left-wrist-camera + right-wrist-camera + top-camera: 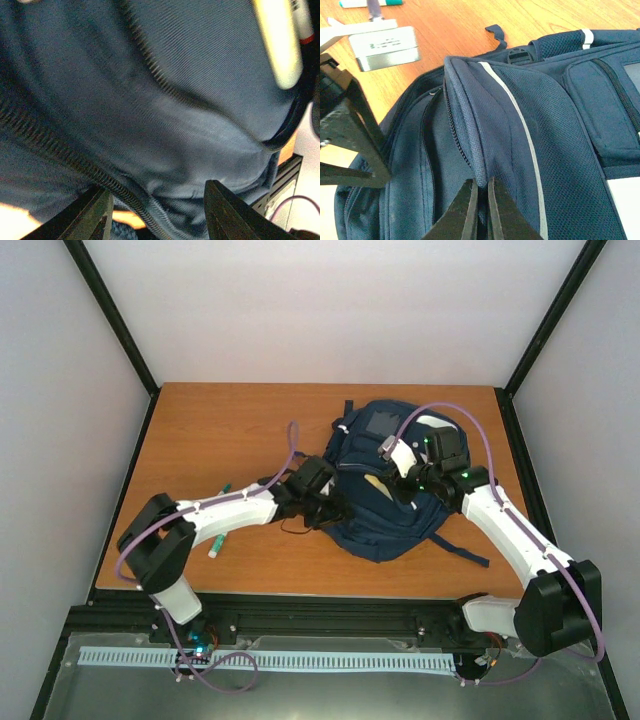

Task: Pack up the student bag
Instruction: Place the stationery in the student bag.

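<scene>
The student bag (385, 505) lies flat on the right half of the wooden table, navy with thin white stripes (520, 125). My right gripper (481, 184) is shut on the raised rim of the bag beside its open zipper (455, 130); from above it (398, 480) sits over the bag's middle. My left gripper (330, 508) is at the bag's left edge. Its jaws (156, 186) stand apart, bag cloth and a zipper (75, 160) bulge just beyond the tips, and a sliver of table shows by the left finger. A pale yellow strip (277, 45) and a white marker (302, 22) show past the cloth.
A green-capped marker (217, 543) lies on the table by the left arm, and another (226, 487) lies farther back. The grey rectangular camera on the left arm hangs over the wood beside the bag. Bag straps (462, 552) trail toward the right arm.
</scene>
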Controlling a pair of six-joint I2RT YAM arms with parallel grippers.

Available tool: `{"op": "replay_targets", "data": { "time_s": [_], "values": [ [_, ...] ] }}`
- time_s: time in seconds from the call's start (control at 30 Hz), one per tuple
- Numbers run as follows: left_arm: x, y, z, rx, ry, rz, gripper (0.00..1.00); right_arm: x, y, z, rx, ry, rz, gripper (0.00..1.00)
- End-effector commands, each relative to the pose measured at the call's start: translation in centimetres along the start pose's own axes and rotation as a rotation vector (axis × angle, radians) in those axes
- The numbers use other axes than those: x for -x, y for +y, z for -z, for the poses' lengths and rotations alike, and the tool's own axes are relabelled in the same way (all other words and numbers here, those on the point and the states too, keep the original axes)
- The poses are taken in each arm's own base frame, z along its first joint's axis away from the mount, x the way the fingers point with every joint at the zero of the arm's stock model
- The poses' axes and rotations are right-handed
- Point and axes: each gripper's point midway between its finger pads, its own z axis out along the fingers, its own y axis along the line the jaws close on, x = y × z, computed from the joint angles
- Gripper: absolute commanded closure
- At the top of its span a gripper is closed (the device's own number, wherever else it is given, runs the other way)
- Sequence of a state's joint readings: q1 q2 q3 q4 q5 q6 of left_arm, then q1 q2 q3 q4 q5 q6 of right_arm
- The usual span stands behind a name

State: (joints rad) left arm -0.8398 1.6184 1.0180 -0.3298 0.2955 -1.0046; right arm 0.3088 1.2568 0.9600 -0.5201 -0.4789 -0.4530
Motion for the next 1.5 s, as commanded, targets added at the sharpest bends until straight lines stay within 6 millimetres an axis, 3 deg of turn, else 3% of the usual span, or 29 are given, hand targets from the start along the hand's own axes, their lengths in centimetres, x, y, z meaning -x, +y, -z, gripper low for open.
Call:
{"op": "replay_targets", "data": {
  "time_s": [0.0, 0.2, 0.3, 0.4, 0.7, 0.97, 1.1, 1.47],
  "values": [
    [4.2, -6.8, 0.4, -0.129, -0.096, -0.079, 0.49, 0.1, -1.1, 0.0, -0.049, 0.002, 0.031, 0.96],
    [7.6, -9.8, -1.5, -0.166, -0.124, -0.056, 0.47, 0.1, -1.0, -0.1, -0.026, 0.037, 0.021, 0.9],
    [8.6, -10.7, -1.9, -0.202, -0.143, -0.035, 0.45, -0.6, -1.1, -0.1, -0.03, 0.072, 0.015, 0.81],
    [8.8, -11.4, -2.2, -0.232, -0.136, -0.025, 0.45, -1.5, -1.9, 0.0, -0.092, 0.106, 0.012, 0.63],
    [8.6, -10.3, -3.5, -0.213, -0.114, 0.004, 0.44, -3.5, -3.0, 0.7, -0.198, 0.16, 0.073, 0.45],
    [8.3, -9.5, -3.0, -0.223, -0.136, 0.039, 0.44, -5.6, -3.0, 0.2, -0.205, 0.219, 0.194, 0.41],
    [7.9, -9.2, -2.8, -0.234, -0.131, 0.053, 0.44, -6.2, -3.2, -0.5, -0.229, 0.244, 0.235, 0.32],
    [7.9, -8.9, -3.2, -0.227, -0.123, 0.059, 0.44, -5.5, -5.9, -1.3, -0.411, 0.248, 0.316, 0.36]
  ]
}}
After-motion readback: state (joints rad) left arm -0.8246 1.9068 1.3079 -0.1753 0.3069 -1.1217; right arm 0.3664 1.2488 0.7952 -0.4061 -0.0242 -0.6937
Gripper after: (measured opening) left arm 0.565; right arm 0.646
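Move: The left hand's open fingers straddle the zipped edge at the near-left part of the student bag. The bag's middle lies some 8 cm ahead, 13 cm right and slightly lower; the yellow highlighter in its mouth is about 6 cm ahead and 9 cm right. A green marker lies roughly 29 cm left and 8 cm back. The right hand pinches the raised flap edge, with the bag's middle about 10 cm straight below and the highlighter 5 cm left at that depth. With the zipped edge still between its parted fingers, the left hand pushes the bag forward and right, about 7 cm each way, rising slightly, then holds there. The right hand opens and lets go of the flap edge, sinks about 6 cm and shifts some 5 cm right, rolling some 25 degrees so its left side dips, to come down astride the white-striped flap. ##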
